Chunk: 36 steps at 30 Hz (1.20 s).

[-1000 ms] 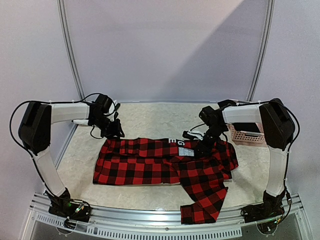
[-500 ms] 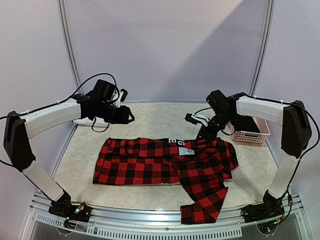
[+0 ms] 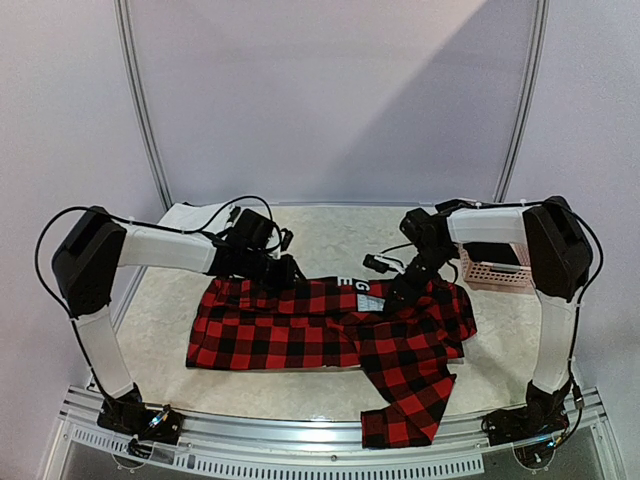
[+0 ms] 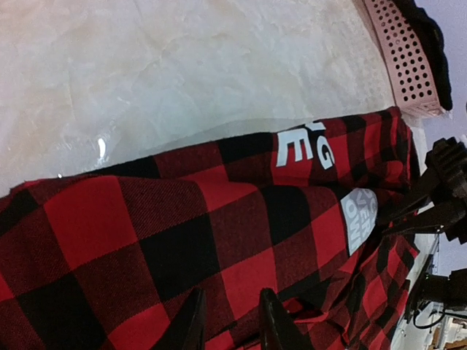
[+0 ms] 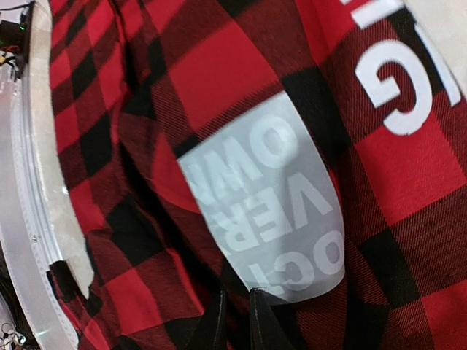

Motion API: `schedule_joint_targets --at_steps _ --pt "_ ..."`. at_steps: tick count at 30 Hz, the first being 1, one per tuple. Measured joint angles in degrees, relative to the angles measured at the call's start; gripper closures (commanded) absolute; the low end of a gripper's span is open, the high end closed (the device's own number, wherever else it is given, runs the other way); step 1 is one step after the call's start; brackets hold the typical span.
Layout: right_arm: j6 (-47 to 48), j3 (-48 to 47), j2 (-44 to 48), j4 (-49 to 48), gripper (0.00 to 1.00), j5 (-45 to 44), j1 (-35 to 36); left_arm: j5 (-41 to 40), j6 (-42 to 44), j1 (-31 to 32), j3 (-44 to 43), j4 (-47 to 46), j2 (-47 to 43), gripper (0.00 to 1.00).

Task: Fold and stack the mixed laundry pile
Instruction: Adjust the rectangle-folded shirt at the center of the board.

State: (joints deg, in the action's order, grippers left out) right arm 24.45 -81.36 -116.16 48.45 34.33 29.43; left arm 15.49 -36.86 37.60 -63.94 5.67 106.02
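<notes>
The red-and-black checked flannel shirt [image 3: 290,330] [image 4: 182,219] [image 5: 219,65] lies spread across the table, one sleeve [image 3: 405,400] trailing to the front edge. My left gripper [image 3: 287,272] [image 4: 232,295] is down on the shirt's far edge, left of the white letters [image 4: 303,149], its fingers shut on a ridge of flannel. My right gripper [image 3: 393,297] [image 5: 235,295] is pressed into the shirt at the rim of the grey label [image 5: 270,204], its fingers nearly together, pinching cloth. A white cloth [image 3: 190,212] shows at the back left.
A small pink perforated basket [image 3: 495,270] [image 4: 401,51] stands at the back right beside the right arm, with something dark [image 4: 427,29] in it. The metal front rail [image 3: 320,445] runs just below the hanging sleeve.
My left gripper lifted from the shirt's far left corner, then came down further right on the far edge. My right gripper rose, then dropped back by the label and closed.
</notes>
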Motion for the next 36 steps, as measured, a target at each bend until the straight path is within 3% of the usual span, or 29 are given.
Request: schedule_joint_targets --at_steps 9,16,24,31,36 --pt "-1.36 -0.44 -4.83 0.17 0.89 -0.02 -4.09 0.76 -4.79 -0.31 1.64 -0.70 5.09 0.73" --pt "-1.92 -2.03 -6.49 0.98 0.88 1.44 -5.62 -0.46 -3.08 -0.90 1.25 0.09 5.75 0.71" --pt "-1.64 -2.45 -5.62 1.70 0.78 0.61 -5.51 -1.46 1.44 -1.77 0.44 2.08 4.96 0.61" --pt "-0.44 -0.61 6.88 1.99 0.66 -6.01 -6.14 -7.21 11.87 -0.28 -3.91 8.57 -3.63 0.54" --pt "0.83 3.72 20.59 -0.31 0.53 -9.92 -6.40 -12.09 21.49 4.94 -10.51 10.54 -8.48 0.49"
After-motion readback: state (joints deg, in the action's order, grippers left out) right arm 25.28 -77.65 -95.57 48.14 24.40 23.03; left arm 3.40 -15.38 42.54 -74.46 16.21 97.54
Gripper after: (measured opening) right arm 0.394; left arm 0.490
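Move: The plaid shirt's body lies below both hands: its middle is about 9 cm back and 8 cm right of the left hand, 6 cm below it, and some 5 cm back and 14 cm left of the right hand, 4 cm below. The white patch is 6 cm left of the right hand and level with it; the loose sleeve hangs 22 cm back, 3 cm to the right. The pink basket stands 10 cm ahead, 22 cm right of the right hand. Onto the plaid shirt's far part both part-closed hands sink, the left about 5 cm down and then easing 2 cm left, the right 3 cm down while moving some 3 cm right and 2 cm forward. After a short pause low, both rise well clear of the cloth, 13–16 cm, opening their fingers and tipping them up some 20 degrees; the right drifts on to the right. ##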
